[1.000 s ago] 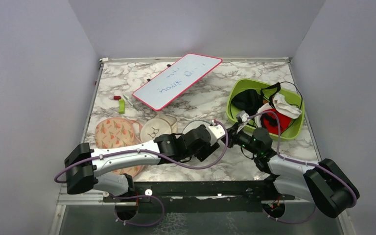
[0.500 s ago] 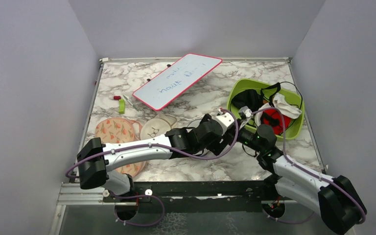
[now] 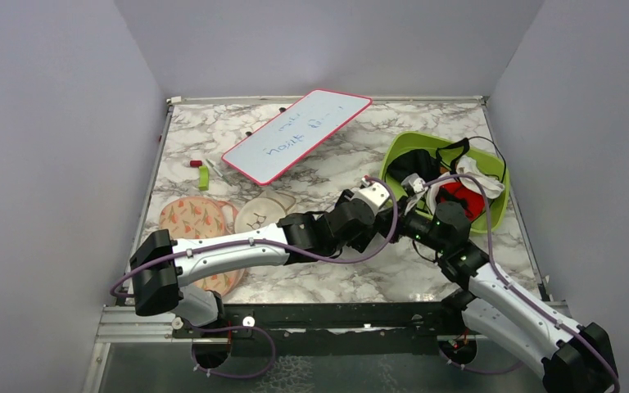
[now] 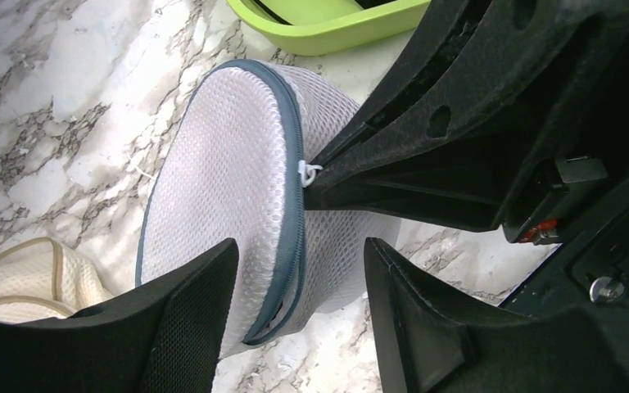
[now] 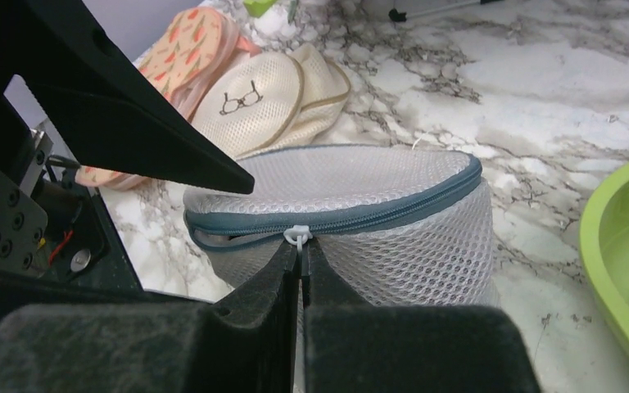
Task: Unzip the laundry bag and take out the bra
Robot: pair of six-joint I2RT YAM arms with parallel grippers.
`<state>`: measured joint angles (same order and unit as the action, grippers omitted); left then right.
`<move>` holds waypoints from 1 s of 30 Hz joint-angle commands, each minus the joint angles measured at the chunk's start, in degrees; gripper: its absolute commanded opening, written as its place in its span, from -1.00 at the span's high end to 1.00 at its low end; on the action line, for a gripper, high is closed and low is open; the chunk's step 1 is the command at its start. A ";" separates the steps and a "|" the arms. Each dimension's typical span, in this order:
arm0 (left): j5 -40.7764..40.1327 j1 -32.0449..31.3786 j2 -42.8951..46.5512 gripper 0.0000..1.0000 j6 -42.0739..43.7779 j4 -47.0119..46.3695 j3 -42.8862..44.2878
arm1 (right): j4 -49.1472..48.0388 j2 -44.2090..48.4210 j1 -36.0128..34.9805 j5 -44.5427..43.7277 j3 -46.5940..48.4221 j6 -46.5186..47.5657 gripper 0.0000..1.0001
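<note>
The laundry bag [image 5: 352, 221], a white mesh drum with a blue-grey zip round its rim, stands on the marble. My right gripper [image 5: 301, 252] is shut on the small white zip pull [image 5: 297, 237]. Left of the pull the zip gapes a little. My left gripper [image 4: 300, 250] is open, one finger over the round face and the other beside the mesh wall, so the bag's zipped rim [image 4: 291, 188] lies between them. In the left wrist view the right gripper's fingers [image 4: 426, 164] pinch the pull [image 4: 309, 171]. The bra does not show. From above, both arms cover the bag.
A green bin [image 3: 391, 168] of black, red and white garments stands just right of the bag. A flat beige pouch [image 3: 260, 214] and a floral pouch [image 3: 192, 223] lie to the left. A whiteboard [image 3: 295, 135] lies at the back, with a small green piece [image 3: 203, 178] near it.
My left arm has swung right until its gripper straddles the bag's rim. My right gripper has risen a little, still pinching the zip pull.
</note>
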<state>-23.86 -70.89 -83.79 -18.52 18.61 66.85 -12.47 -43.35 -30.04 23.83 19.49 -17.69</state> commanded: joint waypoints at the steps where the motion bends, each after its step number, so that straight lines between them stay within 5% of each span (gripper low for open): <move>1: -2.17 -0.21 1.42 0.02 -0.45 0.91 0.53 | 6.91 0.81 -0.10 1.25 3.03 1.43 0.99; 10: 3.51 3.01 2.20 -0.07 -1.68 0.86 0.38 | 13.09 1.52 -0.10 -2.01 5.26 -2.84 0.99; 19: 10.49 5.25 2.25 0.05 -2.75 -2.50 -0.96 | 14.95 1.32 -0.10 -3.87 6.15 -3.86 0.99; 30: 13.17 6.19 0.73 0.57 0.47 -3.71 -0.09 | 16.12 0.47 -0.10 -5.36 7.86 -2.10 0.99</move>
<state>-13.02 -65.19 -83.37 -20.12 16.49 66.43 3.03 -42.26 -30.04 20.56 25.19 -21.10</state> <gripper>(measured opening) 0.239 0.009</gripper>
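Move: The left hand, half open, has the blue zip edge of the white laundry bag between its fingertips and about 2 cm below them. The zip pull is some 2 cm ahead of that hand, 2 cm to its right and 2 cm lower, already in the right hand's tips; from the right hand, the zip edge lies about 2 cm back and 2 cm left. From the left hand, the green basket stands roughly 11 cm ahead and 20 cm right, and the beige glasses bag 3 cm ahead and 24 cm left, both well below. Forward by about 2 cm, then halfway back and slightly right, the left hand stays astride the zip edge beside the pull, tips down a little, and narrows its fingers from half open to about a quarter around that edge. The right hand keeps its pinch on the zip pull, easing about 1 cm right and slightly back and down while it tips downward some 10 degrees. ##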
